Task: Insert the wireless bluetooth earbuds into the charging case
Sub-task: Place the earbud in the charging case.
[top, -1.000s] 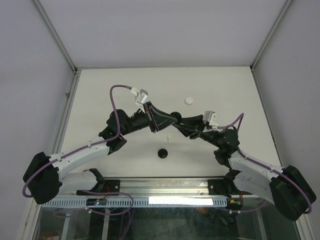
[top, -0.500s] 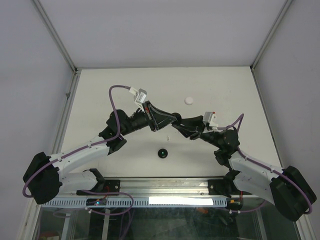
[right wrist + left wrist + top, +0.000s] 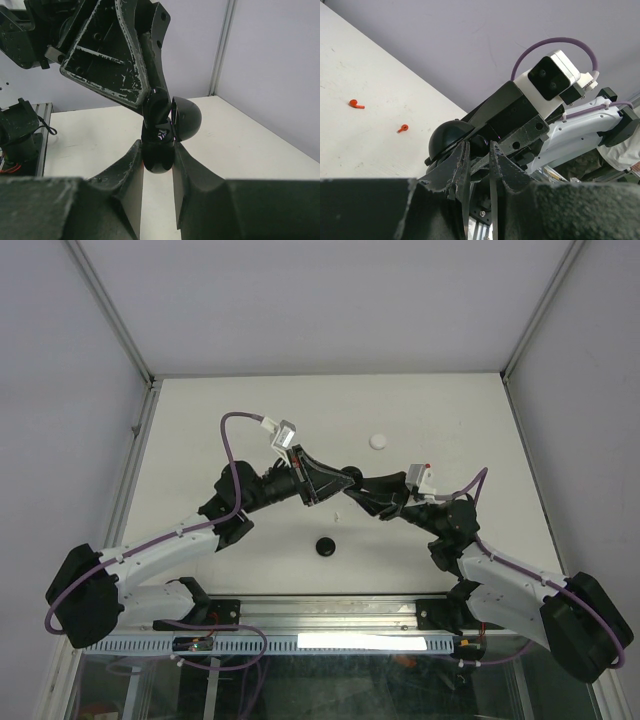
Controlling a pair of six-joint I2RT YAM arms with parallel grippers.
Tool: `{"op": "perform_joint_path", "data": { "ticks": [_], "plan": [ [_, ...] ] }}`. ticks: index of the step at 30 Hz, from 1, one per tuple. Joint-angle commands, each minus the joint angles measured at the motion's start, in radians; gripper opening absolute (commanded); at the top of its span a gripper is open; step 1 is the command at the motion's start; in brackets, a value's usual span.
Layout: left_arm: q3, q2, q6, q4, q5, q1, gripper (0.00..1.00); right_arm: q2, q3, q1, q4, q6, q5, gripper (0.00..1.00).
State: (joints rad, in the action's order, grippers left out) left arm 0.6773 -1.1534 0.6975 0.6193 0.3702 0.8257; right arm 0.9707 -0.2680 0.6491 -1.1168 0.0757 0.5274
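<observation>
My right gripper (image 3: 158, 146) is shut on the round black charging case (image 3: 159, 159), held above the table with its domed lid (image 3: 187, 117) swung open. My left gripper (image 3: 476, 146) comes in from the other side, its jaws pinched on a glossy black earbud (image 3: 159, 112) that stands in the case's mouth. In the top view both grippers meet at mid-table (image 3: 352, 478). Two red earbuds (image 3: 356, 104) (image 3: 403, 128) lie on the table beyond. A tiny white earbud (image 3: 339, 515) lies just below the grippers.
A white round disc (image 3: 377, 441) lies behind the grippers and a black round disc (image 3: 325, 546) lies in front of them. Metal frame rails (image 3: 140, 440) and walls border the white table (image 3: 200, 420) on the left, right and back.
Hardly anything has changed; both grippers stay joined at the case, and the left fingertips have crept slightly toward it.
</observation>
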Motion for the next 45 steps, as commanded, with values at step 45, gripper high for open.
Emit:
{"op": "perform_joint_path", "data": {
  "ticks": [45],
  "plan": [
    [0.188,0.031,-0.126,-0.464,-0.143,0.019,0.42,0.010,0.000,0.005,-0.055,-0.017,0.004,0.00]
  ]
}}
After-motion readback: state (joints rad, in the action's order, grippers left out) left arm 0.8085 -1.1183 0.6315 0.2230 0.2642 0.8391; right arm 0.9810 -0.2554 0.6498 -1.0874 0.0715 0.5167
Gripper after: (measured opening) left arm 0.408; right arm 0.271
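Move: The black case is held open in the right fingers, its middle about 1 cm ahead of the right hand, 2 cm left and 1 cm above. From the left hand, still pinching the black earbud at its well, it lies some 3 cm right, 1 cm ahead and 1 cm lower. On the table roughly 25 cm below the left hand, a second black case sits about 4 cm left and 4 back, a white earbud 2 left and 3 ahead. The left fingers, pinching the earbud at the case's well, sink about 1.5 cm and ease 1 cm to the left, then spread and let go, staying beside the case while the wrist rolls some 10 degrees, left side rising. The right hand keeps its grip on the case and sinks about 1.5 cm too. ##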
